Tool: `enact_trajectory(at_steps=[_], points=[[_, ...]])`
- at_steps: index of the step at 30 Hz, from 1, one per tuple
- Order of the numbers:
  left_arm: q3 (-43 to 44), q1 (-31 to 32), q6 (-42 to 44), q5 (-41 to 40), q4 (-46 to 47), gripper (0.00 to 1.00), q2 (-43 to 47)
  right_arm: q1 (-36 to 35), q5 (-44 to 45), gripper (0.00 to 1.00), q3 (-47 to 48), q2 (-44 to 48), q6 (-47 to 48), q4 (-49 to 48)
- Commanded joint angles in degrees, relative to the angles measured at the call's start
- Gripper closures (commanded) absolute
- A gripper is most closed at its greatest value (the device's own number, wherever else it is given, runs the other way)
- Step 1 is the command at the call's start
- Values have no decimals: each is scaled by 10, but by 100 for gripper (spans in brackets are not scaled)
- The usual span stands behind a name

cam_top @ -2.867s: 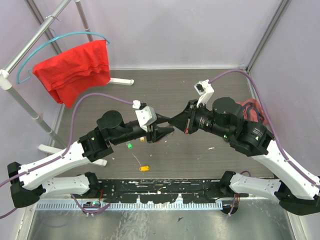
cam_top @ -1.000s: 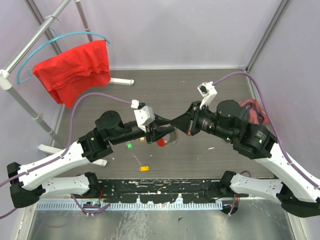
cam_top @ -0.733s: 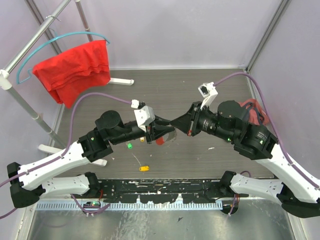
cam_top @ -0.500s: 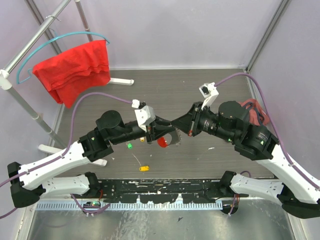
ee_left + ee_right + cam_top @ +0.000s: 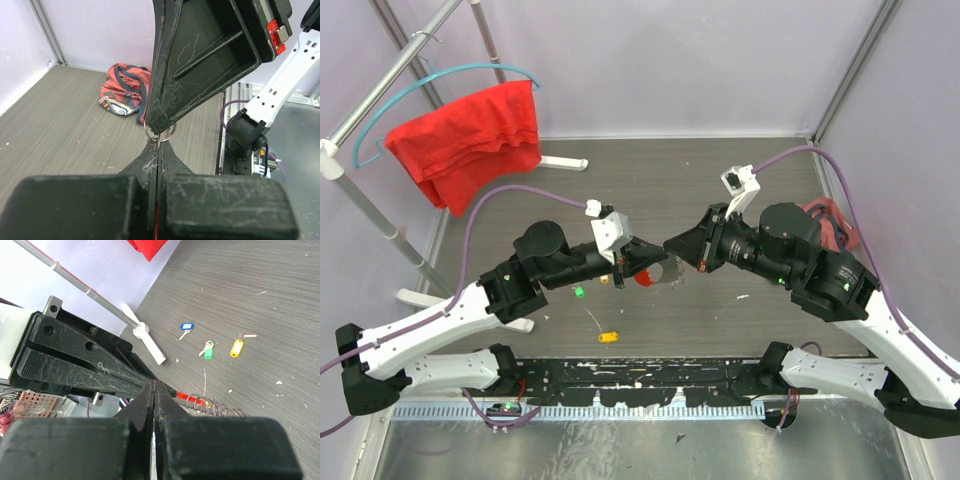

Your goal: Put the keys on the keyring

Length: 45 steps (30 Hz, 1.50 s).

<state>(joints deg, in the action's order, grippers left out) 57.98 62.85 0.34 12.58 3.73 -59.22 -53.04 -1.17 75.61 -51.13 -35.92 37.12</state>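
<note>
Both grippers meet tip to tip above the middle of the table. The left gripper [image 5: 658,262] [image 5: 158,146] is shut, with a sliver of the keyring's red bar showing between its jaws. The right gripper [image 5: 668,246] [image 5: 155,385] is shut on the keyring's wire loop [image 5: 170,135]. The keyring [image 5: 648,280] [image 5: 210,404] hangs just below the tips, red bar joined to wavy silver coils. On the table lie loose keys: blue tag [image 5: 186,326], green tag [image 5: 208,351] [image 5: 578,292], yellow tag [image 5: 236,347] and an orange tag [image 5: 608,337].
A red cloth [image 5: 470,135] hangs on a teal hanger from a metal rack at the back left. The rack's white foot [image 5: 142,337] lies near the keys. A crumpled red and blue bundle [image 5: 825,220] [image 5: 122,92] sits by the right wall.
The left gripper has closed from partly open onto the keyring's red bar. The right gripper has shifted slightly right. The right gripper stayed shut.
</note>
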Motion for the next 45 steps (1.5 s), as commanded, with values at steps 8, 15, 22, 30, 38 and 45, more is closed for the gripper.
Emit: enact_trajectory(at_steps=[8, 15, 22, 30, 38, 45], points=[[5, 3, -1, 9, 20, 100, -1, 0, 5, 76, 15, -2, 23, -26], [8, 3, 2, 6, 0, 100, 0, -1, 7, 73, 23, 2, 31, -13], [12, 3, 7, -1, -15, 100, 3, -1, -6, 70, 24, 3, 47, -3], [13, 3, 8, -4, -17, 100, 3, -1, -14, 71, 24, 7, 64, 13], [12, 3, 11, 1, -23, 100, 5, -1, -14, 74, 22, 22, 79, 23], [11, 3, 10, 3, -23, 100, 4, 0, -45, 74, 12, 21, 82, 12]])
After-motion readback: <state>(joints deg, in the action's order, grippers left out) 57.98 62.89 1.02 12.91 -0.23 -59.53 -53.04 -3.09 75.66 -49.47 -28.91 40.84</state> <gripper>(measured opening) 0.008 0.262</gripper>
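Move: My left fingers are already shut on the keyring, one wire ring standing about 2 cm to the right of their hand point; the rest of the coil hangs some 7 cm below. That ring sits right at my closed right fingertips, about 1 cm ahead, 1 cm left and 1 cm below. On the table, some 35 cm below my right hand, a yellow-tagged key lies about 8 cm ahead and 13 cm left, the green-tagged key 3 cm ahead and 19 cm left. I part my right fingers by about a quarter of their range and let go of the ring, tilting the wrist a few degrees while that hand sinks about 1 cm, then draw it back and to my right by another centimetre, clear of the ring. My left hand keeps its pinch on the keyring and lowers it some 2 cm with a slight tilt. ##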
